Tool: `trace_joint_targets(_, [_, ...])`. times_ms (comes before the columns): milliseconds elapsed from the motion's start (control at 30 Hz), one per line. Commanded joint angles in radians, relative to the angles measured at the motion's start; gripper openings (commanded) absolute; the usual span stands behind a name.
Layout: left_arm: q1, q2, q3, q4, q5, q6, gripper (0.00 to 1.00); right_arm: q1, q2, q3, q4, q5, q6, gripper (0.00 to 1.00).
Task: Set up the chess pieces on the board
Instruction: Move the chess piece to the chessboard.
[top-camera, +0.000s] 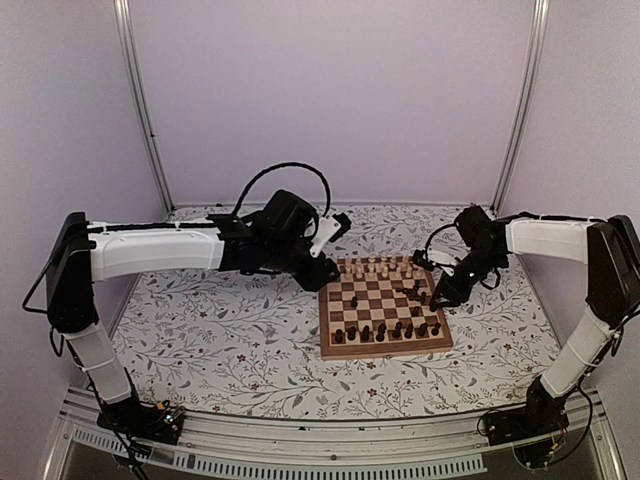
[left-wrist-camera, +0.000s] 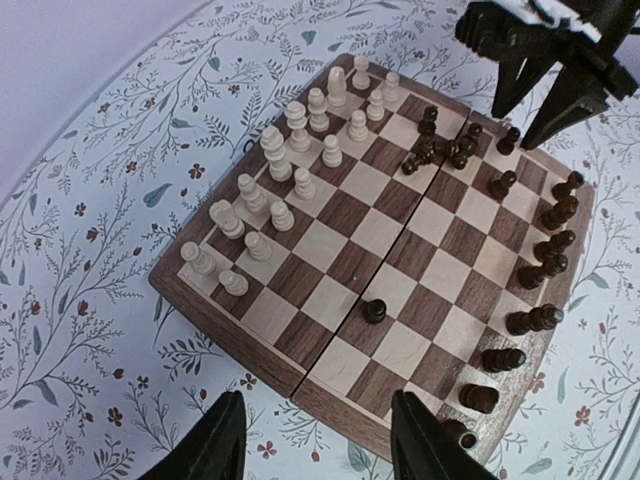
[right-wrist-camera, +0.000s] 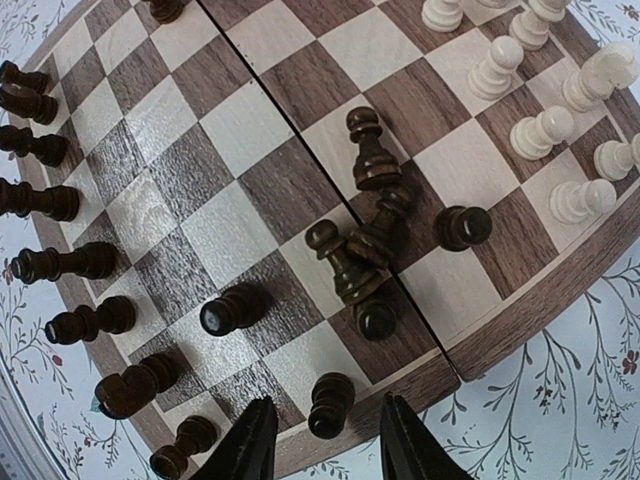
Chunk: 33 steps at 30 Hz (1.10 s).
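Observation:
The board (top-camera: 386, 349) lies right of centre on the floral cloth. Pale chess pieces (left-wrist-camera: 291, 167) stand in two rows along its far side, and dark ones (left-wrist-camera: 541, 266) line the near side. A heap of dark pieces (right-wrist-camera: 365, 236) lies toppled by the board's right edge, and a lone dark pawn (left-wrist-camera: 374, 311) stands mid-board. My right gripper (right-wrist-camera: 325, 442) hangs over that right edge. Its jaws are open around an upright dark piece (right-wrist-camera: 331, 404), with a gap on each side. My left gripper (left-wrist-camera: 320, 445) is open and holds nothing, above the cloth at the board's left edge.
The floral cloth (top-camera: 220, 330) covers the table around the board. Both arms reach in over the board's far corners, the right gripper (top-camera: 446, 290) close above the pieces. Metal frame posts (top-camera: 140, 100) and plain walls close off the back.

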Motion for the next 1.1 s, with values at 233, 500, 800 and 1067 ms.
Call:
trace_joint_targets(233, [-0.013, -0.031, 0.010, 0.017, 0.001, -0.001, 0.51, 0.012, 0.049, 0.028, -0.015, 0.072, 0.015, 0.22])
trace_joint_targets(500, [-0.013, -0.017, 0.014, 0.009, 0.000, -0.001, 0.51, 0.024, -0.002, 0.013, -0.040, 0.043, 0.007, 0.08])
trace_joint_targets(800, [-0.013, -0.004, 0.022, 0.000, 0.010, 0.021, 0.51, 0.042, -0.037, -0.009, -0.101, 0.015, -0.021, 0.08])
trace_joint_targets(1067, [-0.015, 0.002, 0.028, -0.009, 0.014, 0.021, 0.51, 0.057, -0.016, -0.018, -0.117, 0.007, -0.024, 0.08])
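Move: The right hand's dark pawn stands almost directly beneath it, about 1 cm to the right and 3 cm below. At that same height, another pawn stands about 2 cm left and 2 cm back, the dark corner piece 7 cm back and 1 cm right, and an upright pawn beside the fallen pieces 3 cm ahead and 2 cm left. From the left hand the dark pawn lies about 26 cm right, level ahead, 13 cm down. Down first, by not quite 2 cm and a touch to the right, the right hand lowers its half-open fingers over the dark pawn and closes them, pinching it. It then rises about 1 cm and draws back some 2.5 cm along the board's right edge, towards the dark corner piece, keeping its pinch. ##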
